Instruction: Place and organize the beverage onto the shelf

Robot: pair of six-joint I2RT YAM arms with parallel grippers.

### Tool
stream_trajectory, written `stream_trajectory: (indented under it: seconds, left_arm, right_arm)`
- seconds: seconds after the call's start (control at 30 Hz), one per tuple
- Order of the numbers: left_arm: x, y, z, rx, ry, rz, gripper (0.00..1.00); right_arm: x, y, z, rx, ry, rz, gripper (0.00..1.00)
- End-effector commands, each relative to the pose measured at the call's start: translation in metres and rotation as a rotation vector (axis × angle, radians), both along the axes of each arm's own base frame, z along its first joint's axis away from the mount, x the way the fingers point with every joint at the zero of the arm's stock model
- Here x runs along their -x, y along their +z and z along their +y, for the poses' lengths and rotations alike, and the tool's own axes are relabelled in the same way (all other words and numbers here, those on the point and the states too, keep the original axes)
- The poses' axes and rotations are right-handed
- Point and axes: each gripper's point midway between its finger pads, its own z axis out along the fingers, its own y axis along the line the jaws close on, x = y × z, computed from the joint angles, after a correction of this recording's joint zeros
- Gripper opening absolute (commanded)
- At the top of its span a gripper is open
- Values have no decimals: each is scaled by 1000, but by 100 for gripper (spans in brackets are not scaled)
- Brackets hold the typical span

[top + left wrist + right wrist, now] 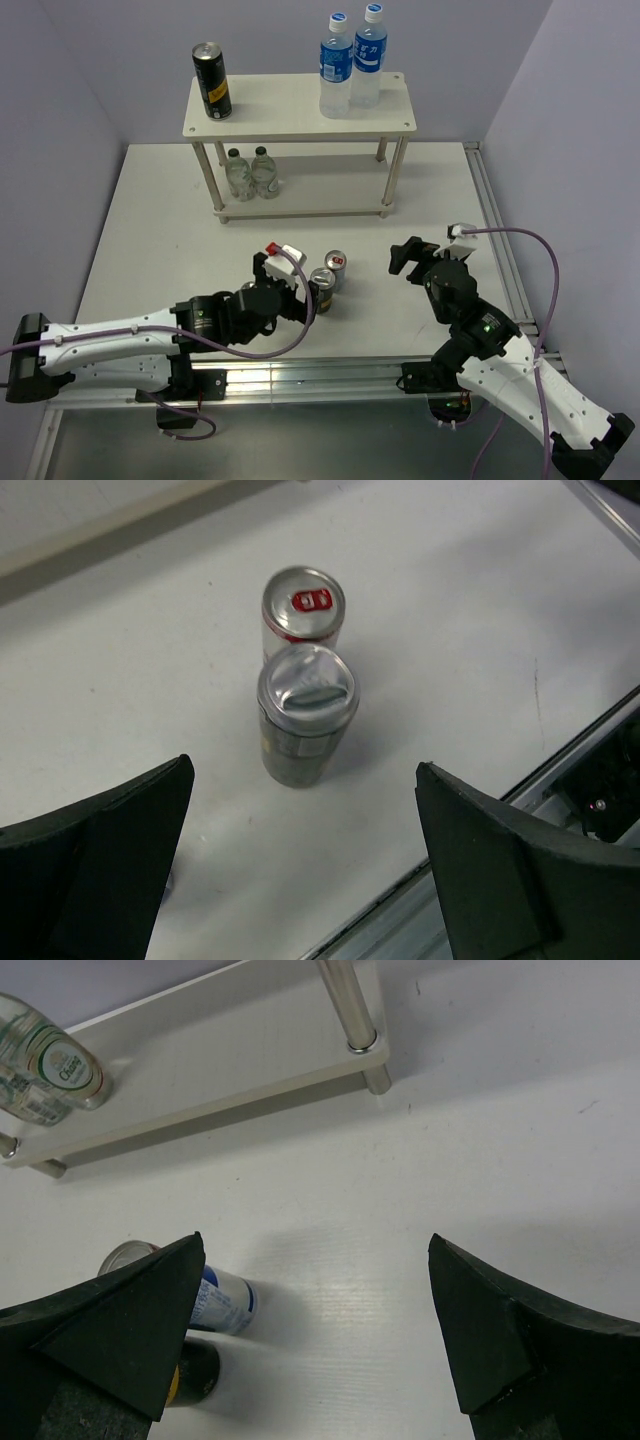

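Observation:
The shelf [280, 105] stands at the back; its lower board also shows in the right wrist view [220, 1070]. On its top board stand a tall black can [212, 80] at the left and two blue-capped water bottles [336, 65] [368, 55] at the right. On the table a second tall black can [322, 290] [307, 715] stands just in front of a short silver can [335, 268] [303, 610] [225, 1300]. My left gripper [285, 285] [305, 860] is open, its jaws wide, with the black can just ahead of them. My right gripper [410, 258] [315, 1330] is open and empty, right of the cans. The other short silver can is mostly hidden behind my left gripper.
Two small clear labelled bottles [250, 172] [50, 1070] stand on the shelf's lower board at the left. The metal rail of the table's near edge [560, 770] runs close behind the left gripper. A shelf post [350, 1005] stands ahead of the right gripper.

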Motion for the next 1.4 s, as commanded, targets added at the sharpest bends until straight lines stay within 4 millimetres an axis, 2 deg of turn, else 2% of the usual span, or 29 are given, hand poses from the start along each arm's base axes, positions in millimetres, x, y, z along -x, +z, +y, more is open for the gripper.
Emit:
stream_trajectory:
  seconds: [0.0, 0.13, 0.2, 0.33, 0.4, 0.43, 0.53, 0.7, 1.0, 1.07, 1.1, 1.13, 1.17, 1.2, 1.23, 1.27, 1.3, 1.37]
  left_arm:
    - [4, -4, -14, 105, 56, 42, 99]
    - [5, -33, -16, 55, 66, 61, 99]
    - [4, -36, -22, 68, 67, 57, 99]
    - [1, -59, -33, 27, 67, 58, 99]
    - [-4, -60, -41, 45, 81, 50, 99]
    - [-7, -69, -45, 18, 76, 49, 99]
    - [-20, -80, -52, -8, 94, 38, 99]
    - [-44, -92, -55, -18, 140, 25, 99]
    - [-70, -105, -62, -3, 213, -15, 99]
    - [-72, -103, -65, 3, 214, -16, 90]
    - [-71, -105, -65, -7, 215, -12, 81]
    - [-72, -102, -66, -6, 218, -9, 55]
    - [-72, -99, -66, -6, 223, -6, 41]
    - [-73, -91, -64, 4, 231, -10, 33]
    - [-72, -88, -60, -14, 238, -4, 15]
    - [-72, -83, -58, -11, 249, -5, 7]
    - [-71, -69, -54, 5, 255, -7, 0]
    - [-70, -51, -43, -21, 276, -3, 0]
  right_arm:
    - [-3, 4, -2, -8, -23, -13, 100]
    - [-3, 4, -1, -6, -21, -10, 100]
    - [-3, 3, -2, -6, -23, -9, 100]
    - [-3, 4, -3, -7, -26, -12, 100]
    - [-2, 4, -2, -10, -25, -13, 100]
    - [-2, 4, -3, -8, -26, -13, 100]
    - [-3, 4, -2, -9, -23, -13, 100]
    - [-2, 4, -2, -10, -22, -14, 100]
    - [-2, 4, -1, -12, -17, -15, 100]
    - [-2, 5, -1, -13, -17, -16, 100]
    - [-2, 4, -1, -12, -16, -16, 100]
    - [-2, 4, -1, -11, -16, -15, 100]
    - [-2, 4, -1, -12, -17, -15, 100]
    - [-2, 5, -1, -12, -15, -15, 100]
    - [-2, 5, -1, -13, -17, -17, 100]
    - [-2, 4, -1, -11, -17, -14, 100]
    - [-2, 5, -1, -12, -20, -17, 100]
    - [-2, 4, -1, -10, -18, -16, 100]
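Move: The black can stands about 6 cm ahead of the left hand and 5 cm to its right, its middle some 14 cm below. The red-tab can stands close beyond it, roughly 5 cm farther out and 3 cm more to the right; the blue can is about 15 cm to the left of the black can and 2 cm nearer the base. From the right hand the black can lies some 21 cm to the left, about 1 cm back and 12 cm below. The left hand closes its wide-open fingers around the black can, pinching it from both sides, after sinking some 13 cm, at first almost straight down, then forward about 6 cm and right about 5 cm onto the can, turning some 10 degrees counter-clockwise. With the grip set, the hand begins to draw back left, about 1 cm, and barely upward. ##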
